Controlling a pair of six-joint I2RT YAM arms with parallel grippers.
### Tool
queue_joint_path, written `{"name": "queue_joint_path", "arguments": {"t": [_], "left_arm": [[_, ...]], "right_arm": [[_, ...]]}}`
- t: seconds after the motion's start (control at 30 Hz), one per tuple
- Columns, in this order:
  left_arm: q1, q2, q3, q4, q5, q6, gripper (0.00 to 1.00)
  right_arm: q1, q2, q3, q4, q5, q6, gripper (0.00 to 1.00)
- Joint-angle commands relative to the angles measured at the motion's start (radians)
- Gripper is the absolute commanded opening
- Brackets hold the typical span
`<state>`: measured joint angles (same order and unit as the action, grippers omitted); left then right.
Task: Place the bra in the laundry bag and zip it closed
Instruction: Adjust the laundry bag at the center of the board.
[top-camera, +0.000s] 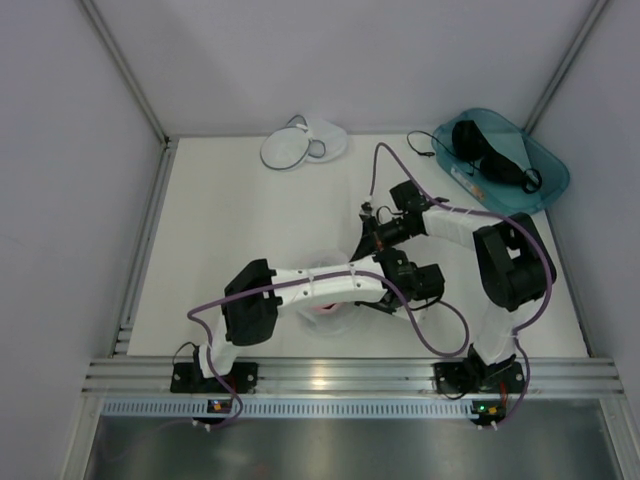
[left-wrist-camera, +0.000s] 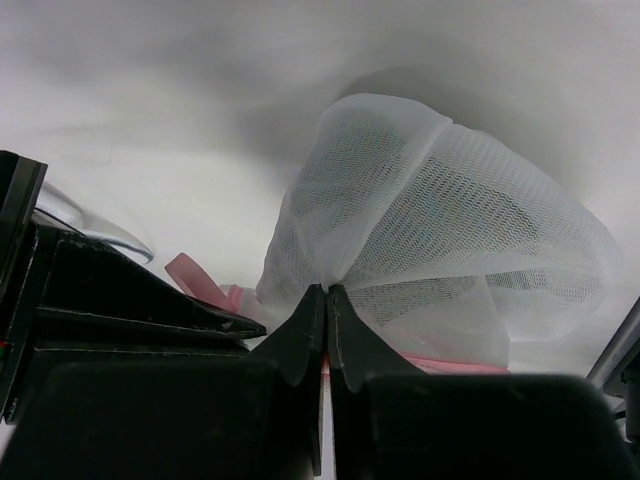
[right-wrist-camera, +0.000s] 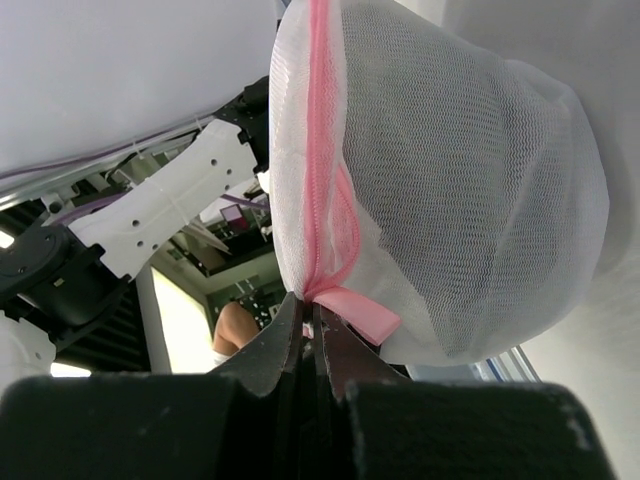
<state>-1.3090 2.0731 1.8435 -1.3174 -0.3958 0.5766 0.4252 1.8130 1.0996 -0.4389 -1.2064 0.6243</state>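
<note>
The black bra (top-camera: 488, 158) lies in a teal bin at the back right, away from both arms. A round white mesh laundry bag (top-camera: 300, 146) with a thin grey rim rests at the back centre, untouched. Both grippers hold a different mesh bag with a pink zip rim (right-wrist-camera: 440, 180), raised over the middle of the table (top-camera: 328, 308). My left gripper (left-wrist-camera: 327, 290) (top-camera: 385, 298) is shut on a bunched pinch of its white mesh (left-wrist-camera: 440, 220). At the end of the zip, by the flat pink tab (right-wrist-camera: 362, 312), my right gripper (right-wrist-camera: 312, 300) (top-camera: 368, 240) is shut.
The teal bin (top-camera: 548, 188) stands against the right wall. Grey walls close in the table on the left, back and right. Purple cables loop around both arms above the table's middle. A metal rail runs along the near edge.
</note>
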Motion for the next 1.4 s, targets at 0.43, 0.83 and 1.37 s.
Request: {"name": "queue_joint_path", "arguments": {"t": [0.43,0.83,1.37], "left_arm": [[-0.045,-0.036,0.03,-0.157,0.029,-0.018,0.26],[0.027,0.001,0.109,-0.171,-0.048,0.063,0.31],[0.045,0.024,0.132,-0.189,-0.026,0.085,0.34]], "right_arm": [[-0.032,-0.014,0.08,0.017,0.01,-0.066,0.0],[-0.031,-0.018,0.066,-0.024,-0.007,-0.074,0.0],[-0.031,-0.029,0.059,-0.02,-0.033,-0.055,0.0]]}}
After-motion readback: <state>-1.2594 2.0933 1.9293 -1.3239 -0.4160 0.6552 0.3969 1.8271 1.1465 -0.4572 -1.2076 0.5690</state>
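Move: Just beyond the left fingertips, which are shut on the mesh fold of the laundry bag, the pink zipper end lies about 4 cm ahead and 2 cm lower. The right fingertips are some 4 cm ahead and 2 cm to the right. The bag's mesh body spreads roughly 8 cm left, 3 cm back and 4 cm lower. From the right hand, which grips the pink tab, the zipper end is about 2 cm left, level fore and aft, 1 cm lower. Opening to about a third, the left fingers let go of the mesh and back off some 3 cm, then reverse and swing about 5 cm forward and 2 cm up, bringing the parted tips around the pink zipper end beside the right fingers. The right hand keeps its pinch on the tab and goes some 2 cm forward as the left lets go, then holds almost still. ##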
